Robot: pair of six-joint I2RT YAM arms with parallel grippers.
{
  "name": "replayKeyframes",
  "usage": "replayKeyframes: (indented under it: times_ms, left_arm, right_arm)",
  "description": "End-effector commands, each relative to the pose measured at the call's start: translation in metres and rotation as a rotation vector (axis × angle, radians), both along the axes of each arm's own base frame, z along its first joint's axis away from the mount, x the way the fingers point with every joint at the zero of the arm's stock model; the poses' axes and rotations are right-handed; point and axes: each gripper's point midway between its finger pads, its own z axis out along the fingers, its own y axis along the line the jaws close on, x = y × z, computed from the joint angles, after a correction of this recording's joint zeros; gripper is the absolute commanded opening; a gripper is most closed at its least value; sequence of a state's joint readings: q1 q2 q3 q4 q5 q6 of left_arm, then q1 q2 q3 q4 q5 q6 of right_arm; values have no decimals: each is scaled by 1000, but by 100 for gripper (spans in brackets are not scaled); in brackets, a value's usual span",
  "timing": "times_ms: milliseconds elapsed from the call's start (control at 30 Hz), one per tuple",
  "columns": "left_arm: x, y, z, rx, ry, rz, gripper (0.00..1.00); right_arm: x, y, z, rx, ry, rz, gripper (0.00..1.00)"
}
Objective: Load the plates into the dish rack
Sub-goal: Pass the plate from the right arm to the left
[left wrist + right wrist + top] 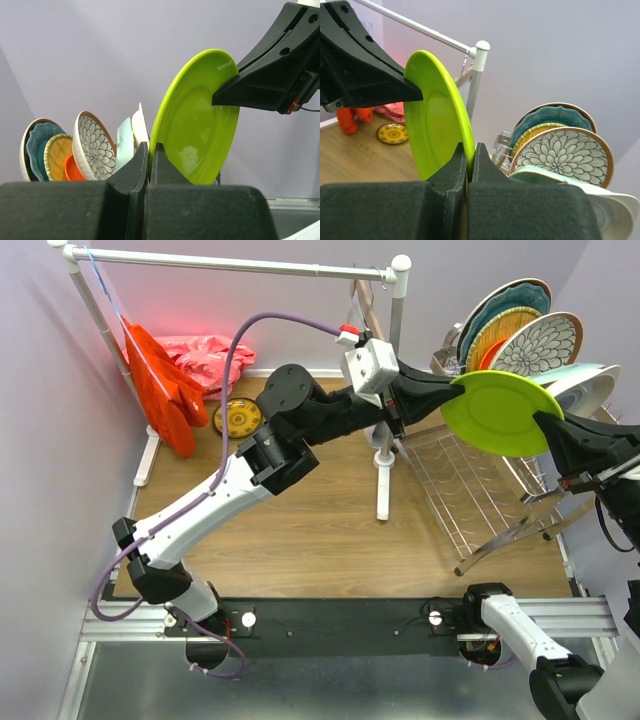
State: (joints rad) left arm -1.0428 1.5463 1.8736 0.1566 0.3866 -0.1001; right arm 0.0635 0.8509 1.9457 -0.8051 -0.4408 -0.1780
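Observation:
A lime green plate [500, 412] hangs on edge above the chrome wire dish rack [470, 490], gripped from both sides. My left gripper [455, 390] is shut on its left rim, and my right gripper [545, 420] is shut on its right rim. The left wrist view has the rim wedged between the left gripper [149, 146] jaws; the right wrist view shows the same at the right gripper [469, 146]. Standing in the rack's far end are a teal plate [510, 295], a woven yellow plate [500, 330], a floral plate [545, 343] and a mint tray [575, 375].
A yellow-brown patterned plate [238, 418] lies on the wooden table at the back left. A white pipe rail [240, 262] spans the back, its right post [385, 460] standing beside the rack. Orange cloth [160, 390] hangs at the left, and pink cloth [205, 355] lies crumpled on the table behind it.

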Motion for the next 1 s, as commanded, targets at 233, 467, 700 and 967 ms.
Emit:
replayKeyframes:
  times_ms: [233, 467, 700, 967]
  left_arm:
    - [-31, -34, -14, 76, -18, -178, 0]
    - [-27, -44, -7, 28, 50, -167, 0]
    - [-17, -51, 4, -28, 124, -77, 0]
    - [-26, -85, -3, -30, 192, 40, 0]
  right_arm:
    - [15, -62, 24, 122, -85, -350, 19]
    - [12, -86, 34, 163, -134, -476, 80]
    - [-11, -92, 68, 185, -254, -494, 82]
    - [-53, -126, 134, 389, -496, -622, 88]
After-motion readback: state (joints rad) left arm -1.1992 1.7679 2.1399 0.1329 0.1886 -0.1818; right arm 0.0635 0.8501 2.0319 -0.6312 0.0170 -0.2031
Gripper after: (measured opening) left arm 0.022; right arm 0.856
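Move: Between the two hands hangs the green plate, already pinched at opposite rims: its middle is about 5 cm right and 3 cm back of the left hand point, and 5 cm left and 2 cm ahead of the right one, some 2 cm above both. From the right hand, the racked white dish lies about 18 cm ahead, 19 cm right, and the petal plate 28 cm ahead, 14 cm right, both around 20 cm lower. Opening wide, the right fingers release their pinch on the green plate's rim as that hand goes about 8 cm right, turns some 25 degrees clockwise, and rises 7 cm late on, tipping up and easing back; its jaws still straddle the rim. The left hand keeps its pinch and carries the plate about 6.5 cm right, dipping slightly before rising again and drawing back a little. ##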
